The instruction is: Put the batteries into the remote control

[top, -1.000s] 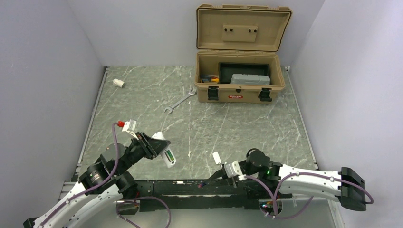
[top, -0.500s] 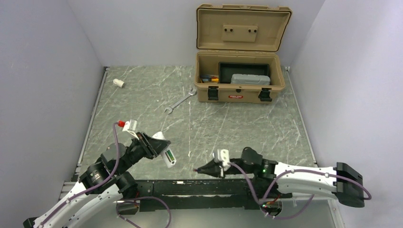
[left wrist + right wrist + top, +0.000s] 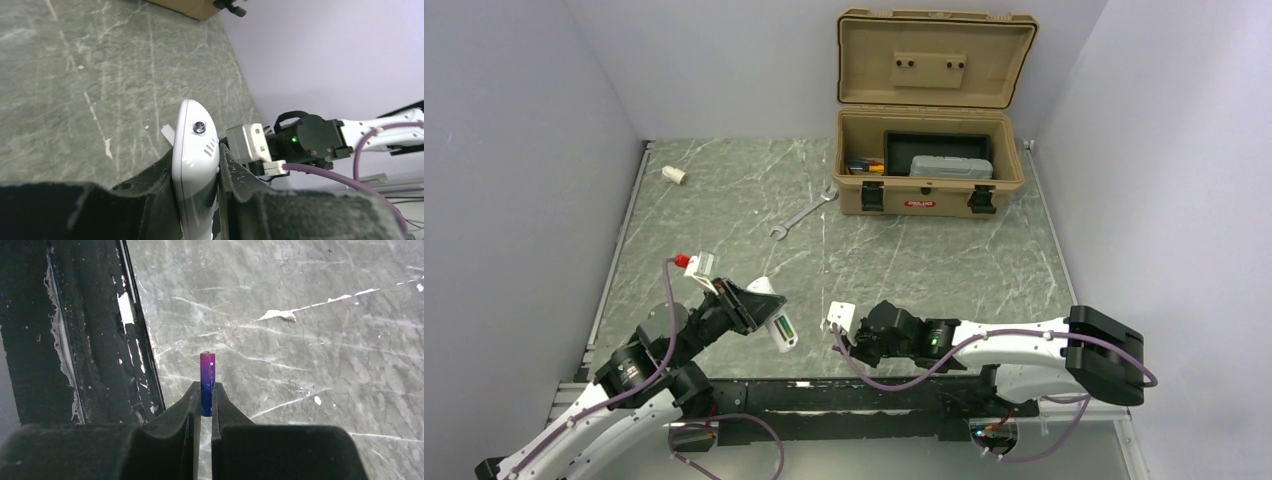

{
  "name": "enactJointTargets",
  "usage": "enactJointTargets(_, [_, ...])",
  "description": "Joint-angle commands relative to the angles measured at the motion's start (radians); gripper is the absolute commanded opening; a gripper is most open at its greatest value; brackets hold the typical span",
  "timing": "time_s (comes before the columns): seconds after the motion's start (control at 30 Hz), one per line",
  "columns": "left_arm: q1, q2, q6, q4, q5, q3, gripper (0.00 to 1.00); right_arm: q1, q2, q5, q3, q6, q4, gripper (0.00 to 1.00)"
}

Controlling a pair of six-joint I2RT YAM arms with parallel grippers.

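My left gripper (image 3: 759,312) is shut on the white remote control (image 3: 774,322) and holds it tilted above the near-left table. A green battery (image 3: 782,325) shows in its open back. In the left wrist view the remote control (image 3: 196,142) stands clamped between the left gripper's (image 3: 196,159) dark fingers. My right gripper (image 3: 846,345) hangs just right of the remote. In the right wrist view the right gripper (image 3: 206,388) is shut on a slim purple-blue battery (image 3: 207,369), which sticks out past the fingertips, metal tip outward, above the marbled table.
An open tan toolbox (image 3: 929,190) stands at the back right, with a silver wrench (image 3: 804,213) in front of it. A stubby white cylinder (image 3: 673,174) lies at the back left. A small white piece (image 3: 167,134) lies on the table. A black rail (image 3: 75,340) runs along the near edge.
My right arm has swung left over the table with the battery, ending close beside the remote. The left gripper and remote have stayed nearly still.
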Motion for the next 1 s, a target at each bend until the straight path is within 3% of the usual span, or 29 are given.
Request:
enactJointTargets(0.0, [0.003, -0.06, 0.046, 0.202, 0.091, -0.049, 0.0, 0.006, -0.027, 0.008, 0.026, -0.001, 0.017, 0.0])
enactJointTargets(0.2, [0.001, -0.107, 0.087, 0.513, 0.282, -0.161, 0.0, 0.006, -0.1, 0.051, -0.033, 0.037, 0.093, 0.0])
enactJointTargets(0.63, [0.002, -0.045, 0.107, 0.826, 0.483, -0.224, 0.0, 0.005, -0.283, 0.227, -0.117, 0.144, 0.13, 0.0])
enactJointTargets(0.77, [0.002, -0.026, 0.109, 0.827, 0.485, -0.219, 0.0, 0.005, -0.333, 0.276, -0.122, 0.156, 0.106, 0.0])
enactJointTargets(0.83, [0.002, -0.024, 0.102, 0.767, 0.437, -0.211, 0.0, 0.007, -0.356, 0.364, -0.095, 0.256, 0.072, 0.0])
enactJointTargets(0.9, [0.003, -0.019, 0.088, 0.66, 0.355, -0.191, 0.0, 0.005, -0.356, 0.487, -0.002, 0.415, -0.107, 0.0])
enactJointTargets(0.97, [0.002, -0.01, 0.057, 0.566, 0.252, -0.179, 0.0, 0.004, -0.318, 0.564, 0.109, 0.449, -0.277, 0.0])
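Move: The remote, clamped in the left fingers with its open battery bay up, lies about 12 cm to the left of the right hand, 3 cm farther out and some 16 cm above it. The loose battery in the right fingers is about 12 cm to the right of the left hand, 5 cm nearer the base and 18 cm lower. The white battery cover lies on the table some 9 cm to the right of the right hand, 3 cm farther out and 5 cm below. The battery, still pinched in the right fingers, is lifted off low over the table about 6 cm, going forward and right some 4 cm each while the right hand levels out and swings clockwise some 25 degrees. Meanwhile the left hand keeps its hold on the remote and carries it up, back and right about 5 cm each way, tipping its fingers up and turning clockwise, then eases back forward and down a centimetre at the end. ##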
